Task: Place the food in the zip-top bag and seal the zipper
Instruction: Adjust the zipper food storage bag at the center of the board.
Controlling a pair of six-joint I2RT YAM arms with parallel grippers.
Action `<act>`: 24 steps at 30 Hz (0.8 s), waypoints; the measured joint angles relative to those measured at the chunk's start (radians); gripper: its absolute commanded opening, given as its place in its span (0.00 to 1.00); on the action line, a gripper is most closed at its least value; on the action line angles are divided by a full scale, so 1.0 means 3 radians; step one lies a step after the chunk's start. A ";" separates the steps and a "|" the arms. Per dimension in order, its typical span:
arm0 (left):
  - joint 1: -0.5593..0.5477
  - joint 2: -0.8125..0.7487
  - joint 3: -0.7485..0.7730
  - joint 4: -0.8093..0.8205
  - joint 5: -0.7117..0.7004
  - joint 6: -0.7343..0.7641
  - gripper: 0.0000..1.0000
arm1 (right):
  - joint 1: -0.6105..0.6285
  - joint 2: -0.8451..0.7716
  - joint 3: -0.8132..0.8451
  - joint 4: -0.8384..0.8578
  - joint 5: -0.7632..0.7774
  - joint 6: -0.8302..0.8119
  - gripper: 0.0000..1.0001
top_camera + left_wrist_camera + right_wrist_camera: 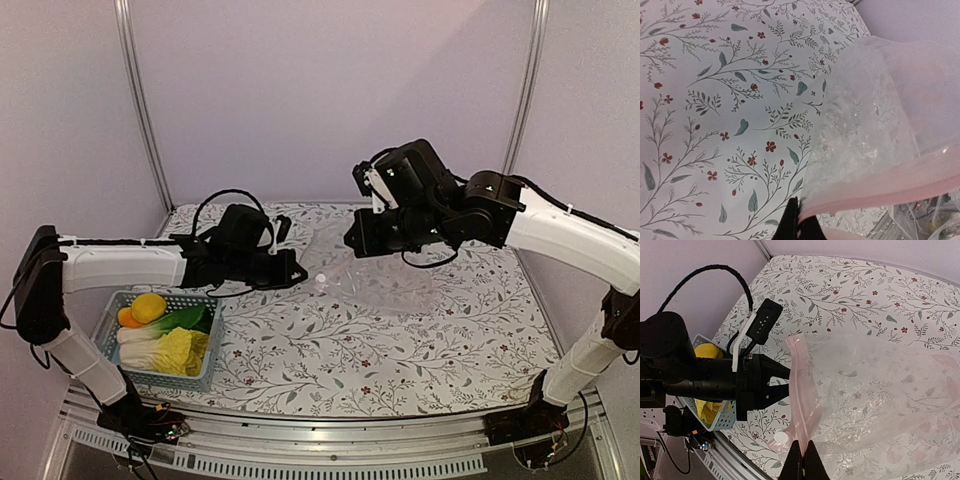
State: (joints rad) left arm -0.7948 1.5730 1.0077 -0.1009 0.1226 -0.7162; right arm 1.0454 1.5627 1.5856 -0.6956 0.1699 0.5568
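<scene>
The clear zip-top bag [385,278] lies crinkled mid-table, its mouth edged by a pink zipper strip [802,385]. My left gripper [799,227] is shut on one end of that pink edge. My right gripper [802,465] is shut on the strip near a small white tab [781,437]. From above, the left gripper [303,272] and right gripper [352,243] face each other across the bag's mouth. The food sits in the basket: a yellow fruit [150,305], an orange fruit [128,318], green bok choy [185,320] and pale napa cabbage [175,350].
The light-blue slotted basket [212,345] stands at the near left, beside the left arm's base. A floral cloth [400,370] covers the table. Metal frame posts [140,100] rise at the back corners, and a metal rail [330,440] runs along the near edge.
</scene>
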 measured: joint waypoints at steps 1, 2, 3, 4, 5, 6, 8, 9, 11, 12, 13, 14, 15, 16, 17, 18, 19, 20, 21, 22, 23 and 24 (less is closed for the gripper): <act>0.0010 0.0010 0.0015 0.0009 0.0004 0.0025 0.02 | 0.0004 0.0000 -0.0008 0.0003 -0.0001 0.0000 0.00; 0.0015 0.0018 0.0028 0.0019 0.0008 0.0045 0.03 | 0.0004 0.0001 -0.0020 0.0003 -0.0001 0.0000 0.00; 0.0020 0.0027 0.0037 0.0025 0.0018 0.0064 0.04 | 0.0004 0.0001 -0.0033 0.0003 0.0000 0.0001 0.00; 0.0023 0.0038 0.0048 0.0032 0.0033 0.0085 0.05 | 0.0004 0.0008 -0.0046 0.0001 0.0003 0.0006 0.00; 0.0025 0.0051 0.0056 0.0037 0.0056 0.0104 0.06 | 0.0004 0.0020 -0.0053 0.0003 0.0004 0.0014 0.00; 0.0027 0.0069 0.0061 0.0046 0.0081 0.0116 0.08 | 0.0004 0.0041 -0.0056 0.0003 0.0004 0.0020 0.00; 0.0029 0.0098 0.0061 0.0053 0.0117 0.0134 0.11 | 0.0004 0.0095 -0.0060 0.0006 0.0010 0.0041 0.00; 0.0029 0.0111 0.0061 0.0056 0.0140 0.0145 0.16 | 0.0004 0.0136 -0.0065 0.0005 0.0015 0.0058 0.00; 0.0033 0.0125 0.0061 0.0069 0.0179 0.0165 0.27 | 0.0004 0.0206 -0.0075 0.0006 0.0031 0.0097 0.00; 0.0034 0.0125 0.0058 0.0079 0.0197 0.0181 0.35 | 0.0004 0.0245 -0.0081 0.0006 0.0042 0.0111 0.00; 0.0036 0.0125 0.0052 0.0113 0.0226 0.0196 0.44 | 0.0004 0.0276 -0.0088 0.0008 0.0053 0.0127 0.00; 0.0038 0.0117 0.0038 0.0150 0.0245 0.0196 0.53 | 0.0004 0.0299 -0.0094 0.0005 0.0069 0.0146 0.00; 0.0039 0.0098 0.0017 0.0175 0.0267 0.0234 0.61 | 0.0004 0.0315 -0.0098 0.0005 0.0080 0.0164 0.00; 0.0039 0.0069 -0.0014 0.0186 0.0266 0.0261 0.67 | 0.0004 0.0327 -0.0100 0.0005 0.0100 0.0183 0.00; 0.0041 0.0028 -0.0042 0.0193 0.0266 0.0295 0.72 | 0.0004 0.0331 -0.0100 0.0005 0.0116 0.0195 0.00; 0.0043 -0.0034 -0.0081 0.0196 0.0258 0.0303 0.76 | 0.0004 0.0331 -0.0100 0.0005 0.0127 0.0206 0.00; 0.0047 -0.0109 -0.0116 0.0191 0.0245 0.0331 0.80 | 0.0004 0.0331 -0.0100 0.0005 0.0139 0.0216 0.00; 0.0050 -0.0189 -0.0141 0.0184 0.0229 0.0371 0.83 | 0.0004 0.0331 -0.0100 0.0006 0.0146 0.0228 0.00; 0.0051 -0.0272 -0.0156 0.0167 0.0211 0.0404 0.86 | 0.0004 0.0332 -0.0100 0.0006 0.0159 0.0243 0.00; 0.0052 -0.0365 -0.0169 0.0151 0.0187 0.0441 0.88 | 0.0004 0.0332 -0.0100 0.0006 0.0167 0.0251 0.00; 0.0053 -0.0446 -0.0175 0.0126 0.0163 0.0484 0.90 | 0.0004 0.0333 -0.0100 0.0006 0.0179 0.0257 0.00; 0.0058 -0.0573 -0.0183 0.0084 0.0141 0.0516 0.91 | 0.0004 0.0336 -0.0100 0.0006 0.0187 0.0263 0.00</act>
State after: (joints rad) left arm -0.7773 1.4010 0.9527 -0.0757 0.1650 -0.5613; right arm 1.0466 1.6634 1.5555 -0.6937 0.2260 0.6357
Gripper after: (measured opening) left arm 0.875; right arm 0.006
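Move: Between the closed left fingers is the left rim of the bag's open mouth; the opposite rim, pinched by the right hand, is about 8 cm to the left hand's right, 4 cm back and 12 cm higher. From the right hand, the bag's body is centred some 12 cm ahead, 7 cm to the right and 20 cm below, while the white slider sits roughly 5 cm left, 1 cm ahead and 9 cm lower. Letting go of the left rim, the left hand first eases about 1 cm right while the fingers spread wide, then climbs some 5 cm clear of the bag, drawing left and slightly back as the fingers tip up about 10 degrees. Meanwhile the right hand keeps its pinch on the opposite rim and lowers it about 5.5 cm, drifting slightly forward, then holds still. ##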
